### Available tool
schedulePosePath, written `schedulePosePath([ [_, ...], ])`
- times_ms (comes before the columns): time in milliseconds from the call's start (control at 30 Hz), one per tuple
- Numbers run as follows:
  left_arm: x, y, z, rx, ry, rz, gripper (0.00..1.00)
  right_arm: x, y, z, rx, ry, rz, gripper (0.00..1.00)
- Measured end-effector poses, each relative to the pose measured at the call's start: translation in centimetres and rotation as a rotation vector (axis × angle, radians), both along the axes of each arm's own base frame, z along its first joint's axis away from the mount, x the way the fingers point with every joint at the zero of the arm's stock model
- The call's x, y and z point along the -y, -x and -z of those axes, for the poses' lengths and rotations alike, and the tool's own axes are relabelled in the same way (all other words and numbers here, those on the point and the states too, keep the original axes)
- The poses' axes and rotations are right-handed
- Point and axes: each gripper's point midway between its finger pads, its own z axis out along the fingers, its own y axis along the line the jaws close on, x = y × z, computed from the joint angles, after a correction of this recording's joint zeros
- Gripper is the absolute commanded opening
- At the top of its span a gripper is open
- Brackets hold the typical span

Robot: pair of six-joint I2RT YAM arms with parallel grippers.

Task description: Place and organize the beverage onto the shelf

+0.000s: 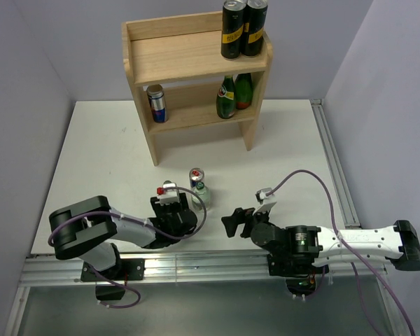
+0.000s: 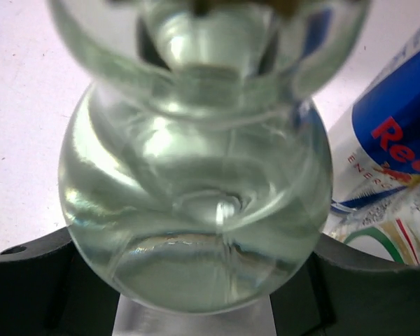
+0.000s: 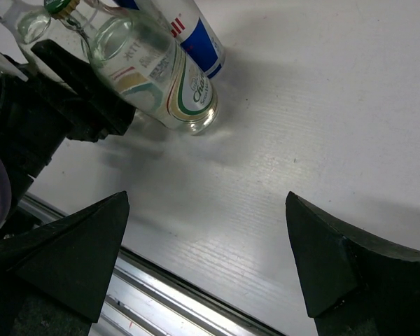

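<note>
The wooden shelf stands at the back. Its lower board holds two dark-green bottles and a blue-silver can. On the table a second blue-silver can stands beside a clear bottle. Another clear bottle fills the left wrist view, where the black fingers of my left gripper press against both its sides. In the right wrist view this bottle shows a green cap. My right gripper hangs open over bare table, right of the drinks.
Three black-and-yellow cans stand on the right end of the shelf's top board. A metal rail runs along the near table edge, another along the right edge. Grey walls close in both sides.
</note>
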Motion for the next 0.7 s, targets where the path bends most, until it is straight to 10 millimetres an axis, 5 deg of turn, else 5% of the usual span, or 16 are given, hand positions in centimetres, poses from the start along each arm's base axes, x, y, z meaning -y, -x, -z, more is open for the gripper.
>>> schedulePosePath([
  [33,-0.1,-0.1,0.0,-0.001,-0.003,-0.001,0.31,-0.1,0.0,0.1,0.001,0.004,-0.002,1.00],
  [67,-0.1,-0.2,0.0,-0.002,-0.004,-0.003,0.01,-0.1,0.0,0.1,0.001,0.009,-0.005,1.00],
  [233,-0.4,0.0,-0.6,-0.037,-0.012,-0.044,0.00,-0.1,0.0,0.1,0.007,0.013,-0.008,1.00],
  [333,-0.3,0.7,-3.1,-0.049,-0.004,-0.060,0.00,0.0,0.0,-0.2,0.012,0.005,-0.008,1.00],
  [433,0.8,0.7,-8.1,-0.046,0.025,-0.048,0.00,0.0,-0.1,-0.4,0.020,0.001,-0.008,1.00],
  [600,3.0,-1.1,-20.3,0.022,0.132,0.033,0.00,0.1,-0.2,-0.7,0.034,0.013,-0.010,1.00],
  [700,2.1,-3.1,-27.8,0.091,0.167,0.057,0.00,0.1,-0.3,-1.1,0.044,0.014,-0.011,1.00],
])
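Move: The left hand already grips a clear bottle low at the table. The free stretch of the middle shelf beside the shelf's Red Bull can lies about 19 cm ahead, 4 cm right and 20 cm up; that can is some 19 cm ahead and 4 cm left. On the table, the other clear bottle stands level and 10 cm right, the second can 6 cm ahead and 8 cm right. From the right hand, the free stretch is about 30 cm ahead, 14 cm left, 12 cm up. Keeping its grip, the left hand lifts the clear bottle almost straight up about 28 cm, towards the shelf. ##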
